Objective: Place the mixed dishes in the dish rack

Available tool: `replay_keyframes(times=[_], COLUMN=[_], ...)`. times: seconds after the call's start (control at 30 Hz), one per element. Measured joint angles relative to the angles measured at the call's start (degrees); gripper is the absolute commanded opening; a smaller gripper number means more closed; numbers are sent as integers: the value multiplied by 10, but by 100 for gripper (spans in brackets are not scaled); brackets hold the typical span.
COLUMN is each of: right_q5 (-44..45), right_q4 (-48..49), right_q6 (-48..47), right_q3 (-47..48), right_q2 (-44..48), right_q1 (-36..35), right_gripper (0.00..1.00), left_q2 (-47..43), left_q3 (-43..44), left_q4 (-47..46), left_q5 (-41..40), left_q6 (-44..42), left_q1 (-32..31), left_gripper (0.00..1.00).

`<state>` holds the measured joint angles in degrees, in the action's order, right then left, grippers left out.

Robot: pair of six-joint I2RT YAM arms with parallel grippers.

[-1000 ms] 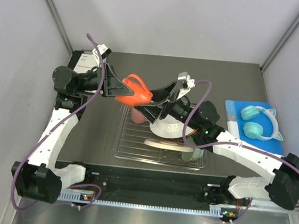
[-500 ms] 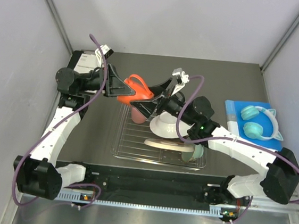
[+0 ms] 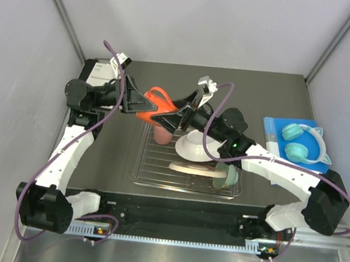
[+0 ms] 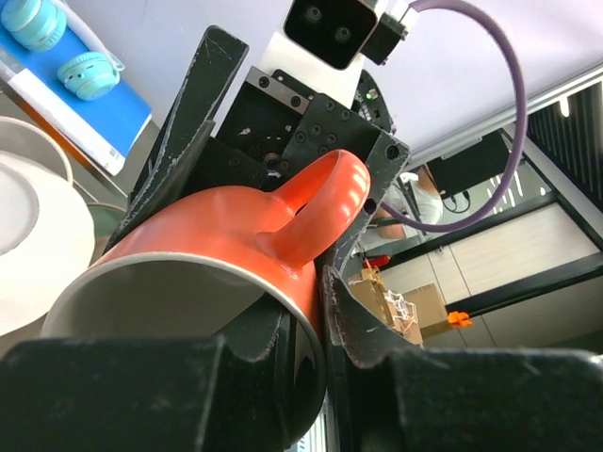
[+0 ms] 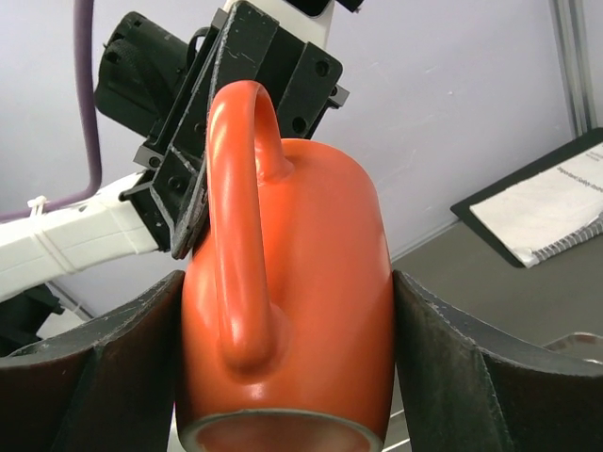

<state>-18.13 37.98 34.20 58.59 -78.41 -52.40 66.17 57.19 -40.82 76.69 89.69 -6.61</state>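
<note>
The cream-and-orange mug (image 3: 157,99) hangs in the air above the far left corner of the dish rack (image 3: 158,167). My left gripper (image 3: 147,105) is shut on its rim, one finger inside the mug (image 4: 217,235) and one outside by the handle. My right gripper (image 3: 166,115) spans the mug's body (image 5: 320,282), both pads against its sides. In the rack are the pink cup (image 3: 161,134), the white bowl (image 3: 195,147), the beige plate (image 3: 187,168) and the mint-green bowl (image 3: 223,177).
Turquoise headphones (image 3: 302,144) lie on a blue book (image 3: 274,126) at the right. A white booklet (image 3: 98,72) lies at the far left corner. Grey walls close in the table at the sides and back.
My right gripper has moved left onto the mug and its fingers have closed in against the mug's sides. The left gripper has kept its hold on the rim.
</note>
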Motion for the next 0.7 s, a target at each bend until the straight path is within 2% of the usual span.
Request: replay_keyframes(times=[0.07, 0.1, 0.13, 0.2, 0.23, 0.27, 0.47, 0.6, 0.7], right_q5=[-3, -5, -9, -14, -14, -16, -37, -64, -59], right_q4=[-8, -16, -24, -37, -44, -55, -103, -160, -283], right_q6=[1, 5, 10, 19, 23, 28, 57, 63, 33], right_q3=[0, 0, 0, 0, 0, 0, 0, 4, 48], right_q2=[0, 0, 0, 0, 0, 0, 0, 0, -2], right_q1=[2, 3, 4, 3, 6, 12, 32, 45, 52], right_gripper=[0, 0, 0, 0, 0, 0, 0, 0, 0], left_q2=[0, 0, 2, 9, 14, 18, 28, 28, 28], left_q3=[0, 2, 6, 14, 18, 20, 25, 47, 58], left_q4=[29, 50, 86, 142, 165, 186, 247, 264, 275], left_q5=[0, 0, -5, -1, 2, 2, 11, 32, 55], left_q6=[-28, -48, -79, -130, -151, -171, -229, -257, -291], left_q1=[0, -1, -3, -7, -7, -5, 34, 105, 177], left_gripper=[35, 67, 78, 87, 95, 99, 99, 99, 99])
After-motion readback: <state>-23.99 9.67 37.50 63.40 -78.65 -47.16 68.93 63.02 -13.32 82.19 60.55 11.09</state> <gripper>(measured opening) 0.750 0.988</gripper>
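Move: Both hands hold the orange mug at height, the left by its rim, with the mug's middle about 3 cm to that hand's right. The open left part of the dish rack lies roughly 38 cm below the right hand, 4 cm to its left and 2 cm ahead. The pink cup stands 11 cm ahead of the right hand and 3 cm left; the white bowl 9 cm ahead and 14 cm right. From the left hand, that open rack part is some 40 cm below, 2 cm ahead and 3 cm right. Opening wide, the left fingers let go of the mug's rim; the left hand sinks about 4 cm while easing forward, then swings off left and forward, away from the mug and turning some 15 degrees counter-clockwise. The right hand keeps its pinch on the mug and lowers it about 7 cm towards the rack, its fingertips dipping and the wrist rolling, each by nearly 20 degrees. ##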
